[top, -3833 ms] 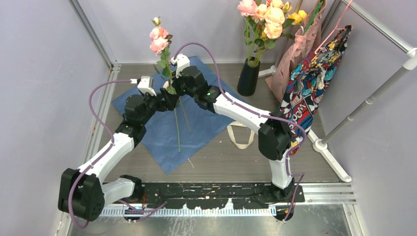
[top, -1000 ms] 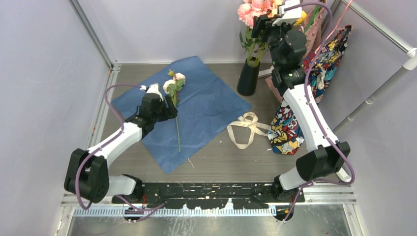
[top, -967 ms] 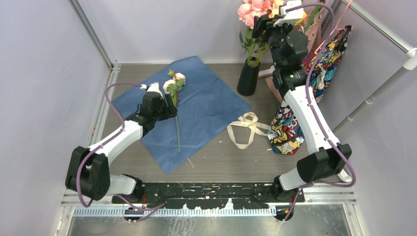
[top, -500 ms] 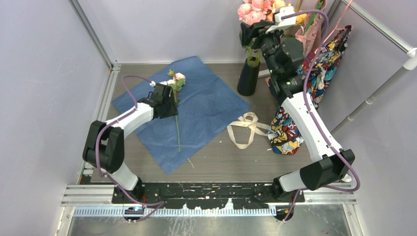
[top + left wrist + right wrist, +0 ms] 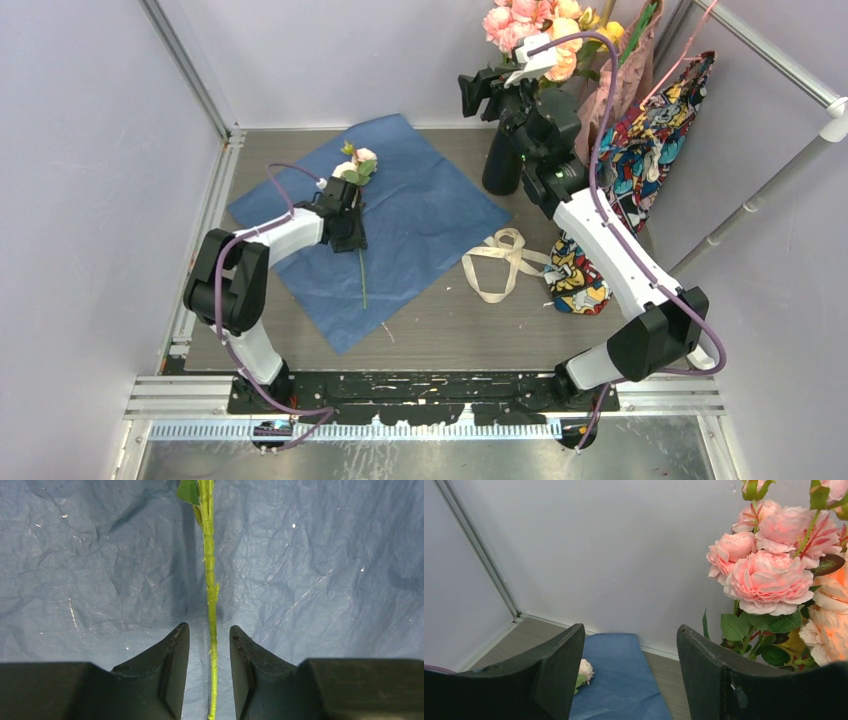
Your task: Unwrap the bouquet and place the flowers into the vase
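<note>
The blue paper point(image 5: 400, 215) lies spread flat on the table. One of the flowers point(image 5: 355, 166), pale pink on a long green stem point(image 5: 210, 575), rests on it. My left gripper point(image 5: 352, 228) is low over that stem, and in the left wrist view point(image 5: 209, 626) its jaws straddle the stem with a thin gap on each side. The black vase point(image 5: 503, 160) stands at the back with pink flowers point(image 5: 769, 575) in it. My right gripper point(image 5: 470, 95) hangs high to the left of those blooms, open and empty point(image 5: 630, 628).
A cream ribbon point(image 5: 498, 262) lies looped on the table right of the paper. A colourful bag point(image 5: 620, 200) and a pink cloth point(image 5: 600, 110) hang from a rack at the right. Yellow blooms point(image 5: 603, 32) share the vase. Walls and frame posts close off the left and back.
My left jaws have narrowed around the stem while the left gripper came down toward the table. My right gripper has risen and moved to the right, over beside the blooms in the vase.
</note>
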Motion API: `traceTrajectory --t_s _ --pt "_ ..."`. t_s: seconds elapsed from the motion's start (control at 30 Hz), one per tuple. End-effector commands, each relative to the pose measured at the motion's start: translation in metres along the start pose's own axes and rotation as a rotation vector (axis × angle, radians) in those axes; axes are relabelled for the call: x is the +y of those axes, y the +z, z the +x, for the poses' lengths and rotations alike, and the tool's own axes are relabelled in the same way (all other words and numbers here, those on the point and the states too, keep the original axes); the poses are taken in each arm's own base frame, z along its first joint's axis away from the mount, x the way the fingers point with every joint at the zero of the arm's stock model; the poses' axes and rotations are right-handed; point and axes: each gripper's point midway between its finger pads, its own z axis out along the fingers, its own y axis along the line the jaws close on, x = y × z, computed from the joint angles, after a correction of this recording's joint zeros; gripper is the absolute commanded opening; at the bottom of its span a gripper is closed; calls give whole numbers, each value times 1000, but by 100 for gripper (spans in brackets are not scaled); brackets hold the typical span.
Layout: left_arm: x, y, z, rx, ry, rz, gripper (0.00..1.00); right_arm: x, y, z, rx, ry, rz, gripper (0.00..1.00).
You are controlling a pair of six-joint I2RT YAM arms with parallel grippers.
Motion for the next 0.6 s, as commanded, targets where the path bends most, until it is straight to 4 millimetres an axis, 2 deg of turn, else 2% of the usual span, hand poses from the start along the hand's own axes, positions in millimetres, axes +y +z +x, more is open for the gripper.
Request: traceTrajectory --t_s 0.0,0.27,0.33,0.4,0.57 --pt "-7 2 -5 -4 10 13 33 4 0 -10 -41 0 2 72" --pt "-10 5 -9 14 43 19 23 6 -2 3 -18 -1 8 73" --pt "-12 4 -9 16 49 28 8 6 -2 4 -13 -1 6 73" --pt "-15 0 -13 4 53 38 0 9 -3 4 -12 0 0 73" --pt "-28 -20 -27 -64 81 105 0 20 -2 7 13 2 -23 73"
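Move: The left hand is just over the last flower's stem, which lies between its open fingertips some 2 cm below. The flower's blossoms are about 17 cm farther out and roughly 1 cm to the left; the dark vase stands some 14 cm ahead and 22 cm right, and the ribbon lies 21 cm right and 5 cm back. From the raised right hand the stem is about 8 cm back, 16 cm left and 44 cm down. The left hand sinks about 1 cm onto the stem lying on the blue wrapping, its fingers still pointing steeply down, then eases up again by about half a centimetre while they close from part open to fully shut, the fingertips pinching the thin stem midway below its blossoms. Meanwhile the empty right hand, beside the filled vase, sinks about 3 cm and drifts a little left, its fingers staying wide open. ##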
